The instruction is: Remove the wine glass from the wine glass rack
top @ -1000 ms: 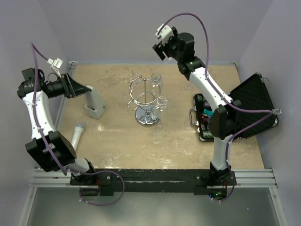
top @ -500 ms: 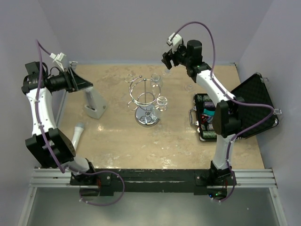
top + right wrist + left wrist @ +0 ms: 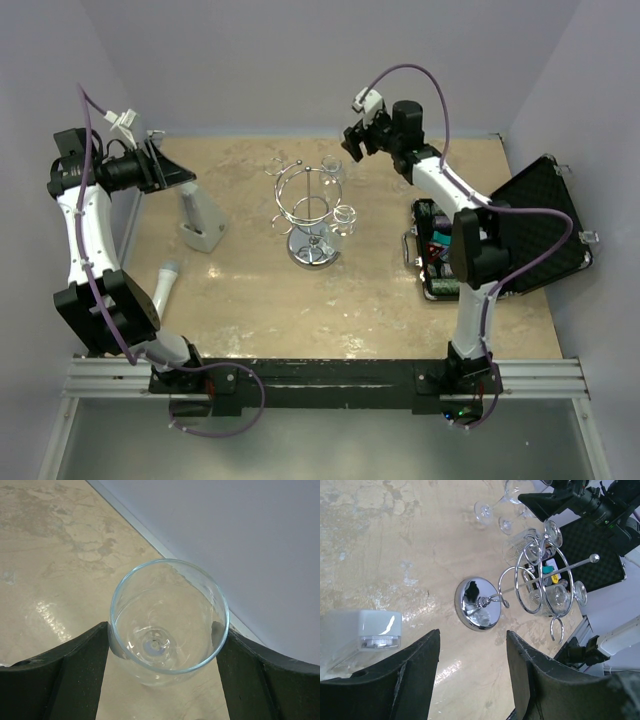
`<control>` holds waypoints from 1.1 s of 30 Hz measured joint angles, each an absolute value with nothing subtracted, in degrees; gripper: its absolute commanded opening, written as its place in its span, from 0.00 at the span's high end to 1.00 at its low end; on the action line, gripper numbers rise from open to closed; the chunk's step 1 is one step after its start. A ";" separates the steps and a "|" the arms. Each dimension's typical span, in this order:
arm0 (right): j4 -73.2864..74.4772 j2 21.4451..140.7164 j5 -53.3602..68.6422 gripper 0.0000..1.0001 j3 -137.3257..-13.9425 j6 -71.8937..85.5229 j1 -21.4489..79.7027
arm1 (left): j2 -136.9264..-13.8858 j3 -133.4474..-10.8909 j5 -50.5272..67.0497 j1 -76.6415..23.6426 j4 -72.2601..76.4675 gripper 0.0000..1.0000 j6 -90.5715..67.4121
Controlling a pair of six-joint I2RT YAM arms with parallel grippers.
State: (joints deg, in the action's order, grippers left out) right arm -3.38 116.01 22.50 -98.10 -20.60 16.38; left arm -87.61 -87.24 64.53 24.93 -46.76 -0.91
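Note:
The chrome wine glass rack (image 3: 314, 212) stands mid-table, and clear glasses (image 3: 522, 548) hang from its hooks. My right gripper (image 3: 165, 630) is shut on the bowl of an upright wine glass (image 3: 169, 615), with one finger on each side. It holds the glass low over the table's back edge, behind the rack, where the gripper (image 3: 352, 150) shows from above. Whether the glass's foot touches the table I cannot tell. My left gripper (image 3: 473, 632) is open and empty. It hovers at the left (image 3: 188, 180), pointing at the rack's disc base (image 3: 477, 603).
A white block (image 3: 203, 228) stands left of the rack, and a grey-tipped white cylinder (image 3: 165, 280) lies nearer the front. An open black case (image 3: 525, 225) holding tools sits at the right. Another glass (image 3: 487, 507) stands near the back wall.
The right arm has moved down with the wine glass, bringing it low over the back of the table. The left arm shifted slightly.

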 measured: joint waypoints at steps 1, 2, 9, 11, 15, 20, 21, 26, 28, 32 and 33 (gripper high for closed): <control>-4.05 116.68 22.50 0.68 -98.06 -20.60 16.21 | -87.61 -87.22 64.18 24.93 -46.78 0.41 -0.89; -4.47 117.10 22.50 0.68 -98.02 -20.60 16.10 | -87.61 -87.22 63.92 24.93 -46.81 0.40 -0.89; -5.74 120.79 22.26 0.68 -97.95 -20.49 15.22 | -87.61 -87.20 62.33 24.91 -47.62 0.41 -0.80; -5.89 121.34 22.22 0.67 -97.93 -20.40 15.03 | -87.61 -86.96 62.02 24.84 -47.64 0.40 -0.51; -6.28 121.62 22.22 0.67 -97.93 -20.14 14.61 | -87.61 -86.13 61.08 24.71 -47.81 0.41 0.25; -7.29 121.62 22.22 0.65 -97.84 -19.68 14.28 | -87.61 -85.38 60.53 24.67 -48.10 0.41 1.17; -7.46 121.62 22.22 0.65 -97.69 -19.55 14.17 | -87.61 -85.38 60.40 24.67 -48.12 0.40 1.21; -7.51 121.62 22.20 0.62 -96.99 -19.14 13.82 | -87.61 -85.38 60.16 24.67 -48.12 0.40 1.37; -7.49 121.62 22.09 0.60 -96.99 -19.09 13.80 | -87.61 -85.38 60.16 24.67 -48.10 0.40 1.37; -7.46 121.62 22.04 0.49 -96.99 -19.07 13.80 | -87.61 -85.38 60.18 24.67 -48.10 0.40 1.39; -7.46 121.62 22.02 0.46 -96.99 -19.07 13.80 | -87.61 -85.38 60.20 24.67 -48.07 0.40 1.43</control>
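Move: The wine glass is already upright between my right fingers. The bare table spot for its foot lies about 20 cm below that hand, 3 cm ahead and 2 cm right. A standing glass is about 13 cm to the hand's right and 3 cm back; the rack stands some 23 cm back and 9 cm left, its far hanging glass 15 cm back and 5 cm left. From my left hand the spot is about 23 cm ahead, 36 cm right, 26 cm down. I keep my right fingers around the bowl and lower the upright glass about 5 cm towards the bare table beyond the rack, easing forward and right by some 2 cm each, towards the standing glass. Most of the sinking comes first, then a slow drift right before I stop, still gripping. My empty left hand settles about 2 cm lower, fingers staying open. ##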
